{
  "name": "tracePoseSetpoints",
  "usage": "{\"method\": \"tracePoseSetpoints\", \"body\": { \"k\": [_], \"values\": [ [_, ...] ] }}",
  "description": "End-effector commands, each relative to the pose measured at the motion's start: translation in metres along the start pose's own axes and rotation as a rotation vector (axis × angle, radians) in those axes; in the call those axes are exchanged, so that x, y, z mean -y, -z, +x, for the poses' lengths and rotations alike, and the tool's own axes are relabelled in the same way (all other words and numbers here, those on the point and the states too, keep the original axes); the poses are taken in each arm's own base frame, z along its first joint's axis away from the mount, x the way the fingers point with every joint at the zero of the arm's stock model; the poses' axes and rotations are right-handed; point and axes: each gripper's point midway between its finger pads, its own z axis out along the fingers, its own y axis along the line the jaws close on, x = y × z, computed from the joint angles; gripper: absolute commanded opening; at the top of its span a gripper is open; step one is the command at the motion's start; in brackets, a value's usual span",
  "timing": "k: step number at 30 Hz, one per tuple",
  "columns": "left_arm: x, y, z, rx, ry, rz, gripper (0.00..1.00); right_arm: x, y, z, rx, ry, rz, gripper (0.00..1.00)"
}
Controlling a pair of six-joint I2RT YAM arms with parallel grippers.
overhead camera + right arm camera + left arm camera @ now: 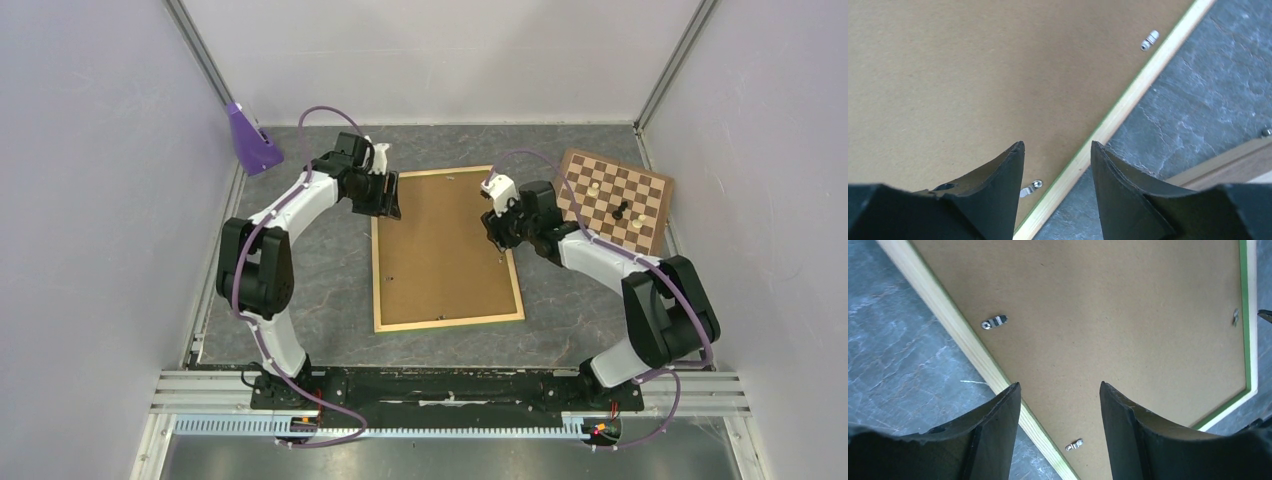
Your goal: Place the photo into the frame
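Note:
The frame (377, 270) lies back-up in the middle of the grey table, pale wood rails with a thin green inner edge. A brown hardboard panel (445, 250) fills it. The photo is out of view. My left gripper (388, 205) hovers open over the frame's far left rail (968, 340); its fingers (1059, 385) straddle the rail and the panel (1098, 315), holding nothing. My right gripper (497, 235) hovers open at the right rail (1128, 100); its fingers (1057, 143) have a metal turn clip (1030, 189) and the rail between them, untouched.
A brown-and-cream chessboard (615, 200) with a few pieces lies tilted at the back right, its edge (1228, 160) close to the right gripper. A purple object (250, 140) stands at the back left. More metal clips (994, 321) sit on the panel. White walls enclose the table.

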Motion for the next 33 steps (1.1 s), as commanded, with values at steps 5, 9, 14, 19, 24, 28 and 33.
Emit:
{"method": "tracePoseSetpoints", "body": {
  "k": [5, 9, 14, 19, 24, 28, 33],
  "values": [
    [0.022, 0.017, 0.033, -0.090, -0.278, 0.112, 0.65, -0.022, 0.013, -0.012, 0.059, 0.128, -0.071, 0.54],
    [0.025, 0.029, 0.051, -0.116, -0.377, 0.114, 0.65, -0.023, 0.014, -0.006, 0.048, 0.132, -0.070, 0.54],
    [0.027, 0.033, 0.072, -0.155, -0.468, 0.070, 0.66, -0.015, 0.013, 0.000, 0.023, 0.115, -0.025, 0.54],
    [0.036, 0.029, 0.077, -0.161, -0.505, 0.059, 0.67, 0.001, 0.015, 0.004, 0.008, 0.086, 0.077, 0.53],
    [0.042, 0.019, 0.074, -0.159, -0.537, 0.016, 0.66, 0.004, 0.015, 0.007, -0.005, 0.076, 0.095, 0.50],
    [0.023, 0.006, 0.063, -0.131, -0.498, -0.147, 0.64, 0.005, 0.017, 0.010, -0.013, 0.078, 0.107, 0.49],
    [-0.004, 0.004, 0.047, -0.061, -0.416, -0.338, 0.65, 0.011, 0.019, 0.013, -0.019, 0.070, 0.144, 0.50]
  ]
}}
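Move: The near-left clip of the frame lies about 10 cm back, 1 cm to the left and 8 cm below the left hand; from the right hand it is roughly 24 cm to the left, 6 cm back and 6 cm below. The far-left clip stands some 5 cm ahead of the left hand and 2 cm to its left, and the bottom clip about 20 cm back and 9 cm to its right, both also 8 cm below. The near-left clip draws the left hand back about 9 cm over the backing board along the frame's left side, turning some 25 degrees clockwise; the hand then comes forward 2 cm while sinking, its left side rolling up, fingers still open. Over the right side, the right hand shifts slightly left and back, then right by 3 cm, its fingers staying apart. ##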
